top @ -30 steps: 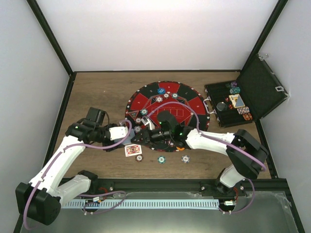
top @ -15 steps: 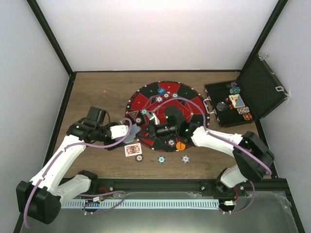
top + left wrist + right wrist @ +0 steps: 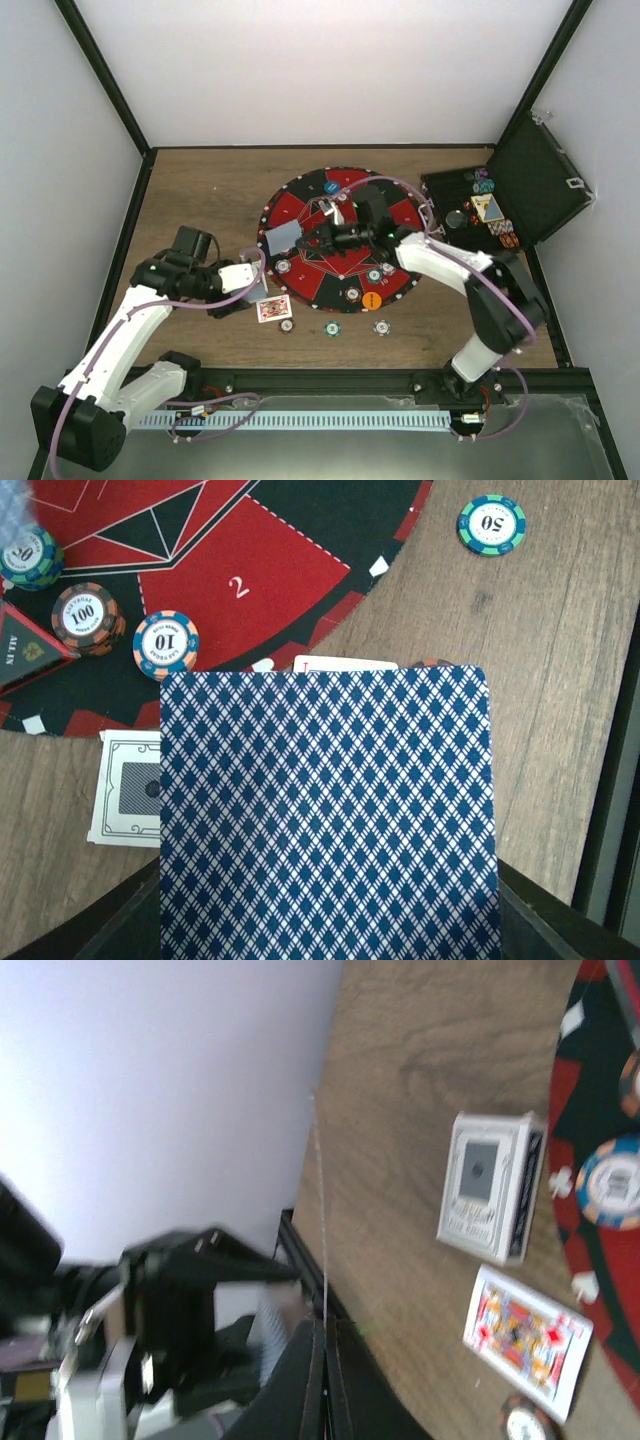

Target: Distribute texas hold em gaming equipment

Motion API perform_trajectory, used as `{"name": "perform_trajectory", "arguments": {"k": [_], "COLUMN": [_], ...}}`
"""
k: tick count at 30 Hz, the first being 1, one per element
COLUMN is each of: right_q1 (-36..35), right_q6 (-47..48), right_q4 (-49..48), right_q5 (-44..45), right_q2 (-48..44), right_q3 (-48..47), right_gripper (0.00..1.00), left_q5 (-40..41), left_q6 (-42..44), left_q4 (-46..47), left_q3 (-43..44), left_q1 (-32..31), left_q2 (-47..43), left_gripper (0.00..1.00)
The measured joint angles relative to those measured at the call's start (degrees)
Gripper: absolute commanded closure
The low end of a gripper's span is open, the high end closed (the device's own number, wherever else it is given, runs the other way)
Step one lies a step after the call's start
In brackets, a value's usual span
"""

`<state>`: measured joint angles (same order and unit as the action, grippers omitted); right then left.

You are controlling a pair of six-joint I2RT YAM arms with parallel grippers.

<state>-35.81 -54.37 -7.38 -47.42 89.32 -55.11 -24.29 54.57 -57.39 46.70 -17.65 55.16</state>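
My left gripper (image 3: 248, 276) is shut on a stack of blue diamond-backed playing cards (image 3: 325, 810) that fills the left wrist view, just off the near-left rim of the round red-and-black poker mat (image 3: 385, 215). My right gripper (image 3: 306, 238) hovers over the mat's left part, shut on a single card (image 3: 283, 237), which shows edge-on (image 3: 322, 1220) in the right wrist view. A face-up court card (image 3: 273, 308) lies on the wood by the left gripper. Chips marked 10 (image 3: 165, 645) and 100 (image 3: 88, 617) sit on the mat, and a 50 chip (image 3: 491, 524) lies on the table.
A white card box (image 3: 490, 1188) lies on the wood beside the mat, behind the face-up card (image 3: 527, 1338). Three chips (image 3: 332, 327) lie in a row near the table's front. The black case (image 3: 500, 205) stands open at the right with chips and cards inside.
The right gripper closed on a card at the left gripper's stack and carried it away over the mat's left part. The left arm drew back slightly to the left.
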Motion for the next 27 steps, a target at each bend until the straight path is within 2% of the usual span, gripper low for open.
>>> {"name": "perform_trajectory", "arguments": {"k": [5, 11, 15, 19, 25, 27], "right_q1": [1.2, 1.4, 1.5, 1.8, 2.9, 3.1], "right_q6": [4.5, 9.0, 11.6, 13.3, 15.6, 17.3], "right_q4": [4.7, 13.7, 20.6, 25.7, 31.5, 33.1], "right_q5": [-0.3, 0.4, 1.5, 2.9, 5.5, 6.3], "right_q2": [14.4, 34.9, 45.4, 50.7, 51.5, 51.4], "right_q3": [-13.9, -37.9, -51.8, -58.1, -58.7, -58.8], "right_gripper": [0.99, 0.99, 0.99, 0.98, 0.59, 0.42], "left_q5": [-0.1, -0.2, -0.5, -1.0, -3.1, -4.0], "left_q6": [-0.6, -0.9, -1.3, -1.8, -1.9, -2.1], "left_q4": [-2.3, -5.0, -6.4, -7.7, -8.5, -8.5], "left_q3": [0.2, 0.6, 0.6, 0.9, 3.1, 3.8], "left_q1": [0.9, 1.9, 2.0, 2.0, 2.0, 2.0], "left_q2": [-1.4, -3.9, -5.1, -5.6, -4.5, -3.9], "left_gripper": [0.96, 0.96, 0.96, 0.96, 0.96, 0.96]}}
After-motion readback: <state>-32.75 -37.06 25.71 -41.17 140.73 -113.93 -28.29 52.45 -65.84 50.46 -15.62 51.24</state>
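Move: The right hand already pinches one card. The spot for it, on the mat's left rim, lies about 17 cm ahead, 11 cm to the left and some 17 cm below. Just short of that spot is the ALL IN triangle, about 12 cm ahead and 9 cm left of the hand; the green chip stack is about 14 cm ahead and 3 cm left, the orange stack about 9 cm ahead and 6 cm left. From the left hand, which holds the deck, the spot is about 26 cm ahead, 5 cm right and 11 cm below. Forward and down in one quick sweep, the right hand carries the pinched card out over the green and orange stacks' side of the mat to its left rim, about 17 cm forward and 14 cm down. It swings left on the way and eases back a little at the end, the fingers tipping some 20 degrees further down and then opening partway to let go. The left hand keeps the deck and draws back, then rises, a few centimetres. ##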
